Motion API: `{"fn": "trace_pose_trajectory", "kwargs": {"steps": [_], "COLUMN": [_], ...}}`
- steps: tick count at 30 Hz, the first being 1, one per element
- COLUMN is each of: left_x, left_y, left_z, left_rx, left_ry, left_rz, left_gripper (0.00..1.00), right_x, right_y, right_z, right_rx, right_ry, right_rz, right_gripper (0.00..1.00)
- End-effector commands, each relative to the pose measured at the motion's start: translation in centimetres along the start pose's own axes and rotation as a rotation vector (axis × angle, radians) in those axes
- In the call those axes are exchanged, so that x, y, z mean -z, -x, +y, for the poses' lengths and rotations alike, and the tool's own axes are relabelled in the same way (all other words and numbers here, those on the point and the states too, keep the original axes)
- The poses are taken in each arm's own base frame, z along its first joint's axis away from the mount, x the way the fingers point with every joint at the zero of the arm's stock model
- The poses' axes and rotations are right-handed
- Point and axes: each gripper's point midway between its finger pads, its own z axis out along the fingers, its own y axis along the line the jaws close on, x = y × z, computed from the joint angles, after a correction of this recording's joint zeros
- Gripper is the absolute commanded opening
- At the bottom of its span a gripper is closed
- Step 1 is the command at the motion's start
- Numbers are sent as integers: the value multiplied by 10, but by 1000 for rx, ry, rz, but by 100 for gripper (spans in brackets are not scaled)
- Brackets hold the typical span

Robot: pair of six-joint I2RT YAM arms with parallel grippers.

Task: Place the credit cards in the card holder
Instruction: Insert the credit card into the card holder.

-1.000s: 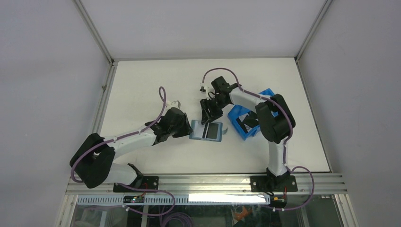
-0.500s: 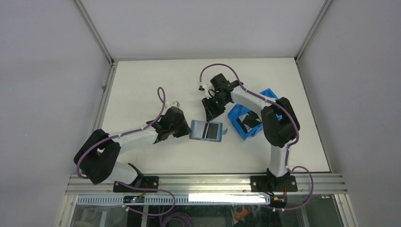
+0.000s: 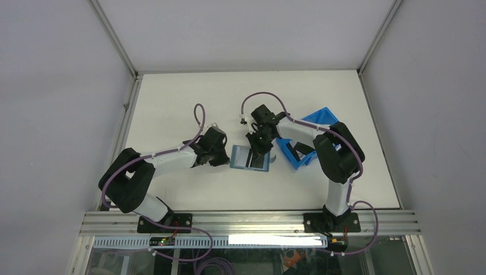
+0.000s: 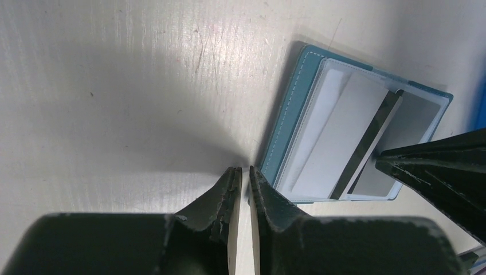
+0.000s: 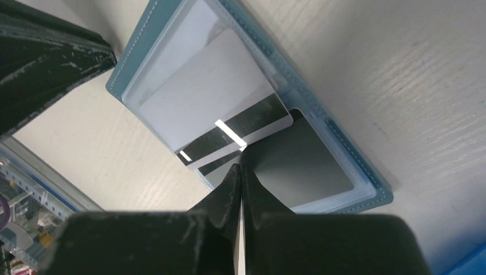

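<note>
The teal card holder [image 3: 236, 162] [image 4: 291, 114] [image 5: 367, 172] lies open on the white table. A pale credit card [image 4: 339, 137] [image 5: 209, 94] with a black stripe sits slanted, partly tucked into its left pocket, and the right pocket shows a grey face [image 5: 298, 163]. My right gripper [image 3: 261, 146] [image 5: 240, 166] is shut and empty, its tips down at the card's striped end. The left gripper [image 3: 222, 154] [image 4: 245, 172] rests on the table at the holder's left edge. Its fingers are almost together, with only a thin slit and nothing between them.
A bright-blue plastic bin [image 3: 321, 117] stands just right of the holder, behind the right forearm, with something dark lying in it [image 3: 298, 150]. The table's metal rail [image 3: 252, 220] runs along the near edge. White walls close in the back and sides.
Both grippers have closed. The right gripper has come down and toward me, from beyond the holder onto the card. The left gripper has stayed at the holder's left edge.
</note>
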Motion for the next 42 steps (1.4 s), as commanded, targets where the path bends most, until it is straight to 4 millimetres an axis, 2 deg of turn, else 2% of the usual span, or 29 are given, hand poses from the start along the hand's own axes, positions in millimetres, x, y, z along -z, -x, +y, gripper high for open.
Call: {"fn": "trace_pose_trajectory", "kwargs": {"steps": [1,10,15,19,23,26,29,31,35,38,40,42], "left_x": [-4,-21,-23,-23,-18,-4,19,38,61,68,67,65], "left_y": [0,-25,-29,-28,-21,-8,13,28,45,50,51,50], "left_z": [-6,-9,-7,-1,7,11,5,-4,-19,-22,-22,-20], "left_rx": [6,9,18,41,65,57,32,19,16,52,102,145], "left_ry": [-14,-41,-38,-11,16,17,-25,-83,-182,-232,-260,-286], "left_rz": [31,155,169,153,103,25,-80,-159,-260,-298,-316,-317], "left_gripper": [14,12,11,11,10,10,12,15,37,54,69,75], "right_x": [-6,-14,-7,11,33,51,67,74,72,71,70,68], "right_y": [20,38,46,46,43,40,35,30,23,22,22,22], "right_z": [-2,4,3,3,18,29,30,28,5,-22,-38,-50], "right_rx": [-48,-76,-31,65,195,271,317,332,294,230,184,145], "right_ry": [-15,18,6,-3,78,126,124,117,0,-114,-170,-200], "right_rz": [-58,-49,-59,-64,-63,-68,-84,-96,-121,-149,-154,-149], "right_gripper": [0,0,0,0,3,9,20,25,33,48,53,54]}}
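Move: The left hand's nearly shut tips are at the card holder's left edge, low by its near corner; the holder's middle is about 7 cm to the right and 2 cm farther out, the white card about 5 cm right and 2 cm ahead. For the right hand the white card's middle lies some 3 cm left and 1 cm farther out, the black card 2 cm right and 1 cm nearer. The blue box is roughly 19 cm right and 7 cm ahead. The left hand, fingertips low at the card holder's left edge, pushes the holder about 3.5 cm to the right and slightly forward, while the right hand, fingers shut at the white card's exposed right edge, works some 2.5 cm forward and 2 cm left along that edge to press the card into the left pocket, then eases back. Both then let off: the left goes back leftward past its start and rises some 7 cm, opening wide, while the right climbs about as high, opens halfway and swings some 4 cm right towards the blue box, sinking a little at the end. ##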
